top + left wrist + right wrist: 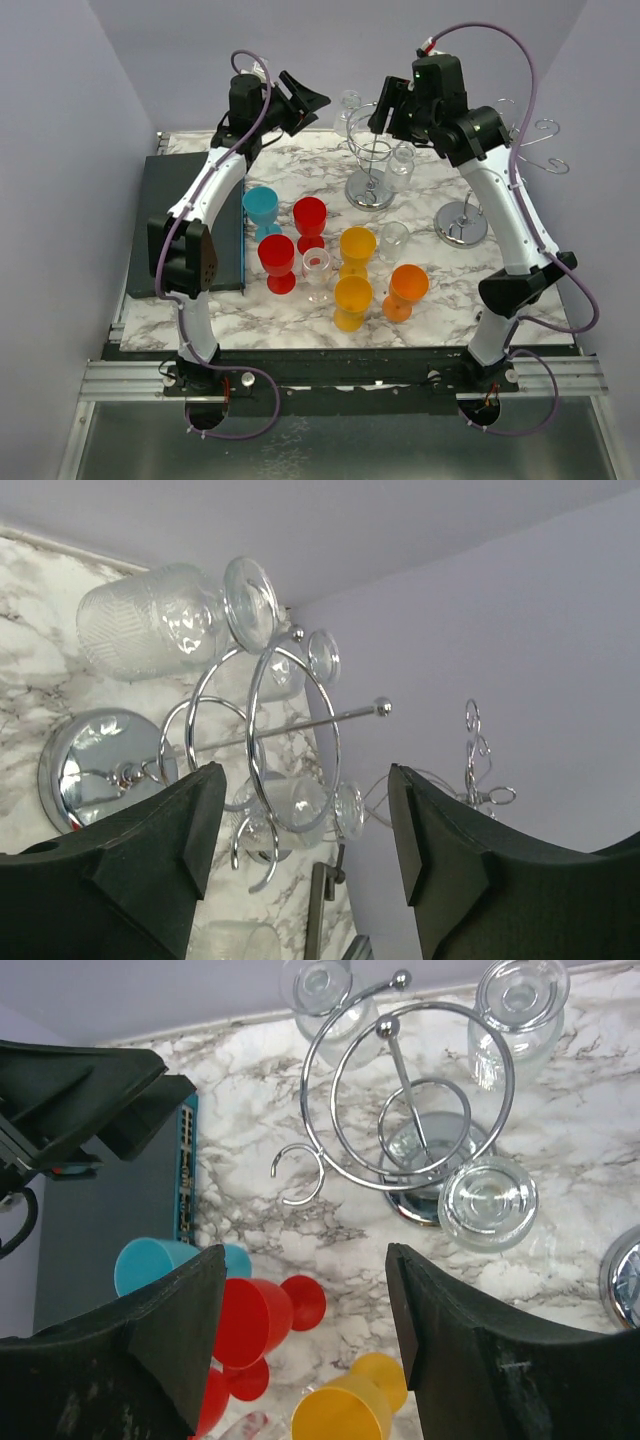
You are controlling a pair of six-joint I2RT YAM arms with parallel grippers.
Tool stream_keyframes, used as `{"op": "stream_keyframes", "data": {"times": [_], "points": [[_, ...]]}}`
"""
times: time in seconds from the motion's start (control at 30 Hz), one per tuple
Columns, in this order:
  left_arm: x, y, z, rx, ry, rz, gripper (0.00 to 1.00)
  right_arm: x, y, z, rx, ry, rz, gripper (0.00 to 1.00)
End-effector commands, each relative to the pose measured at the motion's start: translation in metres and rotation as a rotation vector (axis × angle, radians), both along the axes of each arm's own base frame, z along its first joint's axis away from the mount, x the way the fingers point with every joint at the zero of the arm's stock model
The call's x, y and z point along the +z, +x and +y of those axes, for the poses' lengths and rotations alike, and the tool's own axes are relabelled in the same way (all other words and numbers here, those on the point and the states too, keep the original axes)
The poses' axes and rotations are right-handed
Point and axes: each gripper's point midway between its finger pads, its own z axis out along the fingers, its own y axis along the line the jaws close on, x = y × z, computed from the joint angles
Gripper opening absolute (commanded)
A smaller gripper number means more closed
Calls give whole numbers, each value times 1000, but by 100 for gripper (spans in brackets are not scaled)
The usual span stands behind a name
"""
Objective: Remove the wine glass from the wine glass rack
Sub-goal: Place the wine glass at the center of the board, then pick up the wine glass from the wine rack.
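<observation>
The chrome wine glass rack point(369, 168) stands at the back middle of the marble table, with clear wine glasses point(401, 166) hanging upside down from its rings. In the right wrist view the rack point(420, 1080) is seen from above with three glasses, one of them at the near right point(488, 1200). The left wrist view shows the rack point(290, 720) side-on, with one ribbed glass point(160, 620) at the top and another point(295, 805) lower down. My left gripper point(303, 106) is open to the left of the rack. My right gripper point(382, 112) is open above it. Neither holds anything.
Blue point(261, 207), red point(309, 218), yellow point(357, 245) and orange point(407, 287) plastic goblets and two clear glasses point(317, 268) stand in the middle of the table. A second chrome rack point(461, 224) stands at the right. A dark board point(185, 225) lies at the left edge.
</observation>
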Motion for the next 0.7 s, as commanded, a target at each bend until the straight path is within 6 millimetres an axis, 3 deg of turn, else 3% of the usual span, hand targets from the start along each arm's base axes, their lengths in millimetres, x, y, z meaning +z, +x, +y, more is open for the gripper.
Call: {"op": "stream_keyframes", "data": {"times": [0.0,0.17,0.37,0.67], "points": [[7,32,-6,21,-22,-61,69,-1,22,-5,-13,-7,-12,71],[-8,61,-14,20,-31,-62,61,2,33,-6,-13,27,-38,71],[-13,86,-23,11,-64,-78,57,8,33,-6,-11,41,-63,71],[-22,103,-37,-11,-102,-83,51,10,27,-5,2,65,-75,72]]}}
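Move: The clear wine glass hanging foot-up at the rack's far left corner is some 14 cm ahead of the left hand, 7 cm to its right, its middle about 9 cm lower. The rack's centre stands 6 cm nearer and 5 cm right of that glass; the far right glass hangs about 12 cm right of it, level in reach, the near right glass 12 cm right and 11 cm nearer. From the right hand the far left glass lies roughly 19 cm ahead, 5 cm left and 13 cm lower. No contact can be seen yet: the left hand heads forward towards the foot of the far left glass, about 10 cm, easing some 3 cm to the right and 3 cm down and slowing at the end, while its fingers close part way and come to frame the foot. The right hand, empty and half open, creeps about 3 cm forward above the rack, then sinks a little. ##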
